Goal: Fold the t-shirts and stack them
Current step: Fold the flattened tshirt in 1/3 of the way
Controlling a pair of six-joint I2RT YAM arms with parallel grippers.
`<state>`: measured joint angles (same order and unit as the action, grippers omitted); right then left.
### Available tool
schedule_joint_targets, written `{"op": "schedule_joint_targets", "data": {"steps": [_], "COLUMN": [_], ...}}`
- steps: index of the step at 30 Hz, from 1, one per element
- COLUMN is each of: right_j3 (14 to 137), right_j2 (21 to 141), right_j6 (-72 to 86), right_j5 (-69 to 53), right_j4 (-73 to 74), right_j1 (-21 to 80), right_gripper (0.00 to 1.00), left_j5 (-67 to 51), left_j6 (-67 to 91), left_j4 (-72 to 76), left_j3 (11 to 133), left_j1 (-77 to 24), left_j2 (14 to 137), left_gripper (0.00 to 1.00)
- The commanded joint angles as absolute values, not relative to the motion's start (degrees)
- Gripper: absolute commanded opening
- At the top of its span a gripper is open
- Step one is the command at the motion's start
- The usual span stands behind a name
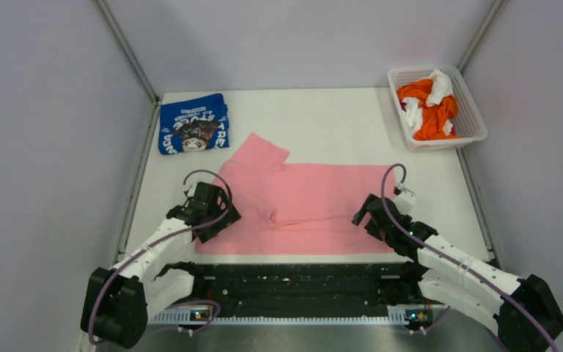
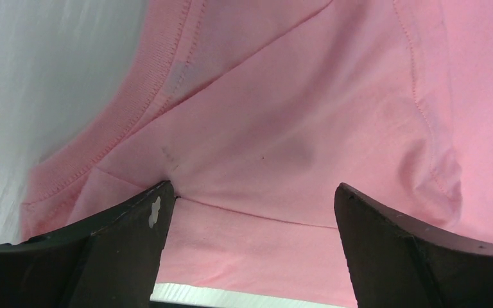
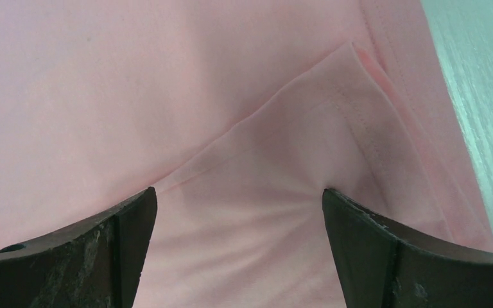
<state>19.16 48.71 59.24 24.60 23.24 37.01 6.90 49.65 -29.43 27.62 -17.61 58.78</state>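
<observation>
A light pink t-shirt (image 1: 308,202) lies partly folded across the middle of the white table, one sleeve (image 1: 260,152) sticking out towards the back left. A folded royal blue t-shirt (image 1: 193,122) with white lettering lies at the back left. My left gripper (image 1: 223,214) stands open over the pink shirt's left part, near the collar (image 2: 122,106); its fingertips (image 2: 157,205) press down on the cloth and nothing lies gripped between them. My right gripper (image 1: 363,216) is open too, tips on the shirt's right part beside the hem (image 3: 417,96), where the cloth (image 3: 244,212) puckers slightly.
A white plastic lattice basket (image 1: 472,110) with orange and white cloth stands at the back right. Grey walls close the table on the left, back and right. A black rail (image 1: 293,282) runs along the near edge between the arm bases.
</observation>
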Motion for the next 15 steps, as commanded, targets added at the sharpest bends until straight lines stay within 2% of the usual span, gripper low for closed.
{"op": "schedule_joint_targets", "data": {"steps": [1,5,10,15], "right_j3": [18.32,23.64,32.50,43.35], "right_j2": [44.72,43.56,44.53,54.07], "right_j6": [60.48,54.07,49.05,41.08], "right_j5": [25.08,26.22,30.12,30.41], "right_j4": [30.79,30.91,33.33,29.77], "right_j1": [37.42,37.36,37.38,31.61], "right_gripper": [0.99,0.99,0.99,0.99], "left_j5": [7.55,3.20,4.15,7.00], "left_j6": [51.05,48.22,41.87,36.41], "left_j4": [-38.63,-37.27,-34.03,-30.08], "left_j3": [26.83,30.97,43.52,62.81], "left_j1": [-17.18,-17.23,-17.23,-17.03], "left_j2": [56.87,57.99,60.84,74.69], "left_gripper": [0.99,0.99,0.99,0.99]}}
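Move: The sleeve sticking out of the pink t-shirt's far edge lies about 22 cm ahead of the left hand and 12 cm to its right, roughly 1 cm lower; the crumple on the folded flap is 3 cm ahead and 15 cm right of that hand, the blue shirt stack some 31 cm ahead and 10 cm left. From the right hand, the shirt's far right corner is about 19 cm ahead and 11 cm right; the flap's right end, 4 cm ahead and 8 cm right. The pink shirt's near part, with both sets of open fingertips down on it, gets a last short drag of about 1.5 cm back towards the bases. Then both hands lift off it, gathering speed to some 9 cm up and swinging forward over the cloth towards its far side, the left farther than the right; the fingers stay wide open and tip slightly more forward. ##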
